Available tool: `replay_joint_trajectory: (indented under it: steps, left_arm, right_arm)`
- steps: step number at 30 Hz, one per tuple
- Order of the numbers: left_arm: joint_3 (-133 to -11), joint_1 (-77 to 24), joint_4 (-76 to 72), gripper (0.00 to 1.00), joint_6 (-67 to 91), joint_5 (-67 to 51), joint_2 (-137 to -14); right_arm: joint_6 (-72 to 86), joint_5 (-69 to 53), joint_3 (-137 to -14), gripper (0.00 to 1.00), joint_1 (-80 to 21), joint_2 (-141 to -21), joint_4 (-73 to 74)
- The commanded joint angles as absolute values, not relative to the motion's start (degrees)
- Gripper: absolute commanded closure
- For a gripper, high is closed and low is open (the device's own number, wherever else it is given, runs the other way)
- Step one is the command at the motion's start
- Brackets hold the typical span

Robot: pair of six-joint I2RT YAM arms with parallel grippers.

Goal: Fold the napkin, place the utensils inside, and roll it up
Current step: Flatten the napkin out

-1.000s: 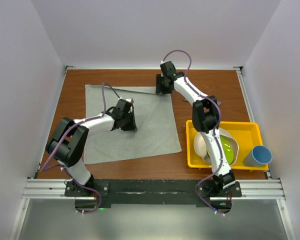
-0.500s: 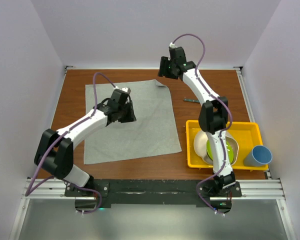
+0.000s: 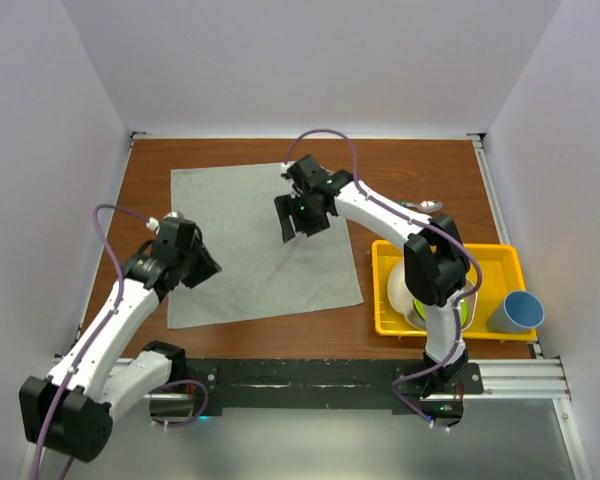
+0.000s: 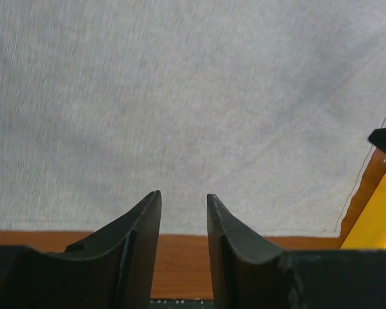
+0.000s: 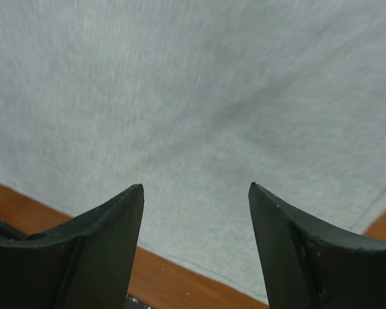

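The napkin (image 3: 245, 250) lies spread flat on the wooden table, a light grey square with no fold. My left gripper (image 3: 206, 268) hovers open at its left edge, nothing between the fingers; the left wrist view shows the left gripper (image 4: 183, 193) with a narrow gap over the napkin (image 4: 193, 96). My right gripper (image 3: 300, 226) hangs open above the cloth's upper right part, empty. In the right wrist view the right gripper (image 5: 196, 185) stands wide over the napkin (image 5: 199, 84). A silver spoon (image 3: 427, 206) lies right of the napkin, partly hidden by the right arm.
A yellow tray (image 3: 380, 325) at the front right holds a white bowl (image 3: 400, 290) and a green item. A blue cup (image 3: 517, 312) stands in the tray's right end. The tray's corner (image 4: 379, 222) shows in the left wrist view.
The right gripper has left the napkin's far right corner and come up over the cloth. The left arm has pulled back from the middle to the left edge. Both jaws have widened.
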State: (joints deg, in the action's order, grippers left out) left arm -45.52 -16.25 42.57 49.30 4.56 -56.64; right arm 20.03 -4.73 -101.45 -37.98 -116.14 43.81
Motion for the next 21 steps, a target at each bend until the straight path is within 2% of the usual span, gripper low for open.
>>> replay_joint_trajectory:
  steps: [1,6,8,10,13,15,17,21]
  left_arm:
    - [-40.44,-16.26,47.11,0.60,54.14,0.46,-50.03]
    - [-40.51,-16.26,47.72,0.59,53.97,-4.04,-46.06]
    - [-41.83,-16.26,49.56,0.55,53.88,-4.66,-45.53]
    - [-42.45,-16.26,50.36,0.45,53.61,-5.44,-44.65]
    - [-43.06,-16.26,49.66,0.38,53.96,-6.94,-43.95]
    - [-43.68,-16.26,49.57,0.37,54.31,-7.56,-44.03]
    - [-44.91,-16.26,49.57,0.37,54.32,-8.35,-44.30]
    - [-47.46,-16.26,51.06,0.37,52.92,-8.00,-45.52]
  right_arm:
    - [23.81,-5.89,-95.98,0.32,-34.99,-113.37,34.29]
    - [23.03,-5.01,-102.37,0.33,-32.88,-120.05,29.62]
    - [23.90,-5.80,-103.97,0.35,-31.12,-123.29,26.83]
    - [24.52,-7.55,-108.09,0.37,-29.02,-125.93,26.46]
    - [24.87,-8.96,-113.37,0.49,-26.56,-131.21,26.02]
    - [24.96,-9.75,-115.56,0.64,-25.58,-133.84,24.62]
    - [24.44,-10.11,-116.63,0.72,-24.87,-135.17,22.95]
    - [23.12,-9.14,-120.40,0.71,-24.17,-138.95,21.98]
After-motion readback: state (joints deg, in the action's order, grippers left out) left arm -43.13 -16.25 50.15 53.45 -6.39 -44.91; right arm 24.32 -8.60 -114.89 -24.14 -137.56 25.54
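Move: Over the napkin's middle, the right hand has the far right corner, where a small flap is turned over, about 19 cm ahead, 9 cm to its right and 10 cm below. The spoon lies some 12 cm ahead and 22 cm right of this hand, the napkin's near right corner 18 cm back and 14 cm right. From the left hand the flap corner is roughly 31 cm ahead and 30 cm right. Dipping back a couple of centimetres first, the right hand then sweeps forward to about 16 cm beyond its start, sinking some 7 cm and drifting right towards the folded far right corner; it turns clockwise about 15 degrees and its fingers draw well together, touch not certain. The left hand backs off about 5 cm towards the napkin's near edge, dips and rises, its fingers opening wider. ##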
